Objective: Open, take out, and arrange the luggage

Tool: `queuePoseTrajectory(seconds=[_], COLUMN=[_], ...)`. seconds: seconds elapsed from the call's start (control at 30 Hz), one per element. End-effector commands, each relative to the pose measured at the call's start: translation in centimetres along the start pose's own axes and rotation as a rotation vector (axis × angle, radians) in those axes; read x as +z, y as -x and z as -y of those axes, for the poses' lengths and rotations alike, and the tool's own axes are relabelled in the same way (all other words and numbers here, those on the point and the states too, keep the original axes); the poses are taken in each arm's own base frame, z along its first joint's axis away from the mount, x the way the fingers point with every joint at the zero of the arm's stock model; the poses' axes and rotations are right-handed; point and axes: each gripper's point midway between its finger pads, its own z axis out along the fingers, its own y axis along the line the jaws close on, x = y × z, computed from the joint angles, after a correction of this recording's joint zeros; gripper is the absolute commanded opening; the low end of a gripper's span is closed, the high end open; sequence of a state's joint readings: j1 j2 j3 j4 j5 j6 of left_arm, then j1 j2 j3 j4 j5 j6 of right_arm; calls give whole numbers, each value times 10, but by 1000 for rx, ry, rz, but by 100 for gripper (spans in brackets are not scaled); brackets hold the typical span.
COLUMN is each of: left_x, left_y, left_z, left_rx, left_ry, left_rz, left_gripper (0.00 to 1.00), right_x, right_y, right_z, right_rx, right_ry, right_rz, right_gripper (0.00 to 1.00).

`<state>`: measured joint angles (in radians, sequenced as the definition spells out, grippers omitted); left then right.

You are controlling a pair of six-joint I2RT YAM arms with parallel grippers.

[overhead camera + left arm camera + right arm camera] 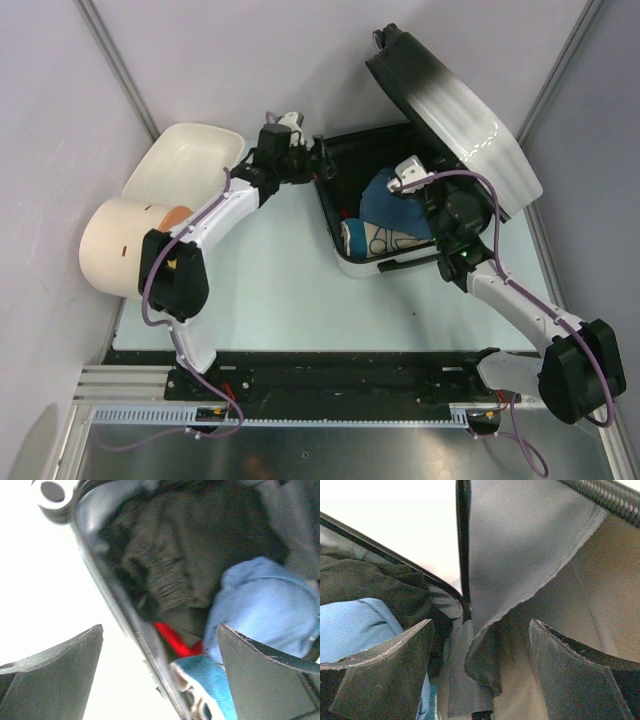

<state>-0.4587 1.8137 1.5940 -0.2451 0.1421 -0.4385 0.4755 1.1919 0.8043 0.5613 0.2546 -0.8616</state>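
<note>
The luggage lies open at the back right of the table, its dark-lined base (345, 262) flat and its white-to-black lid (455, 100) tipped up to the right. Inside lie a blue cloth (385, 200) and a teal patterned roll (372, 238). My left gripper (322, 165) is open at the base's left rim; in the left wrist view its gripper (160, 635) straddles that rim (125, 625), with the blue cloth (265, 610), a red piece (172, 637) and the teal roll (210, 680) beyond. My right gripper (410, 175) is open inside the case near the hinge, with the grey lining flap (520, 545) ahead of its gripper (481, 625).
A cream plastic tub (185, 160) stands at the back left, and a cream cylinder with an orange end (125, 245) lies in front of it beside my left arm. Grey walls close in both sides. The raised lid overhangs my right arm.
</note>
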Motion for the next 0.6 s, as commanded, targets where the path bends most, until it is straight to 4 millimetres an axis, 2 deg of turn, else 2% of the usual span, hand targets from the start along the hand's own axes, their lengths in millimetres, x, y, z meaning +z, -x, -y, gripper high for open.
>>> queuePoseTrajectory(seconds=[0.0, 0.07, 0.17, 0.2, 0.23, 0.33, 0.43, 0.47, 0.53, 0.57], left_x=[3, 18, 38, 51, 56, 72, 81, 84, 93, 96], left_y=[-18, -40, -56, -72, -73, -92, -107, -111, -113, -116], left_z=[-27, -35, -35, -39, -38, -40, -37, -32, -15, -2], left_rx=[-106, -129, -101, -100, -101, -114, -127, -119, -63, -20], left_ry=[80, 92, 104, 111, 105, 120, 96, 73, -9, -42], left_rz=[-23, -78, -114, -150, -156, -198, -238, -254, -274, -280], left_gripper=[100, 100, 100, 100, 100, 98, 86, 73, 60, 49], right_x=[-2, -4, -7, -9, -10, -12, -14, -15, -17, -19], right_y=[23, 17, 8, 10, 5, 1, -4, -4, -7, -7], right_z=[74, 78, 87, 91, 93, 97, 102, 105, 106, 109], right_rx=[50, 50, 50, 50, 43, 40, 39, 39, 42, 44], right_ry=[-217, -220, -228, -235, -234, -236, -242, -246, -245, -250], right_rz=[59, 40, 14, 19, 4, -7, -17, -18, -27, -28], right_gripper=[83, 83, 84, 83, 84, 84, 84, 84, 84, 84])
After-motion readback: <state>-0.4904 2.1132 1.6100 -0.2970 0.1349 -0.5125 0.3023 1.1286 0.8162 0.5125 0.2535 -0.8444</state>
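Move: The left rim of the suitcase's open base, which the left hand goes for, lies some 16 cm below it and about 2 cm to its right, straight ahead counting as 0. The blue clothing in the base is about 18 cm right, 2 cm back and 18 cm down from the left hand; the striped towel some 16 cm right, 10 cm back and 18 cm down. From the right hand, the raised lid's middle is roughly 7 cm right, 3 cm ahead and level in height, the blue clothing about 10 cm left, 4 cm ahead and 28 cm below. The left hand drops about 16 cm onto the suitcase base's left rim, first swinging some 3 cm right and then drifting back left, its fingers tipping nearly 20 degrees farther down and starting to close late, from wide open to about two thirds, with the zipped edge between them. Meanwhile the right hand, open and under the raised lid, sweeps about 7 cm right and 2 cm up towards the lid's inner side, turning some 10 degrees clockwise, and seems to bear on the lid to swing it farther open. ##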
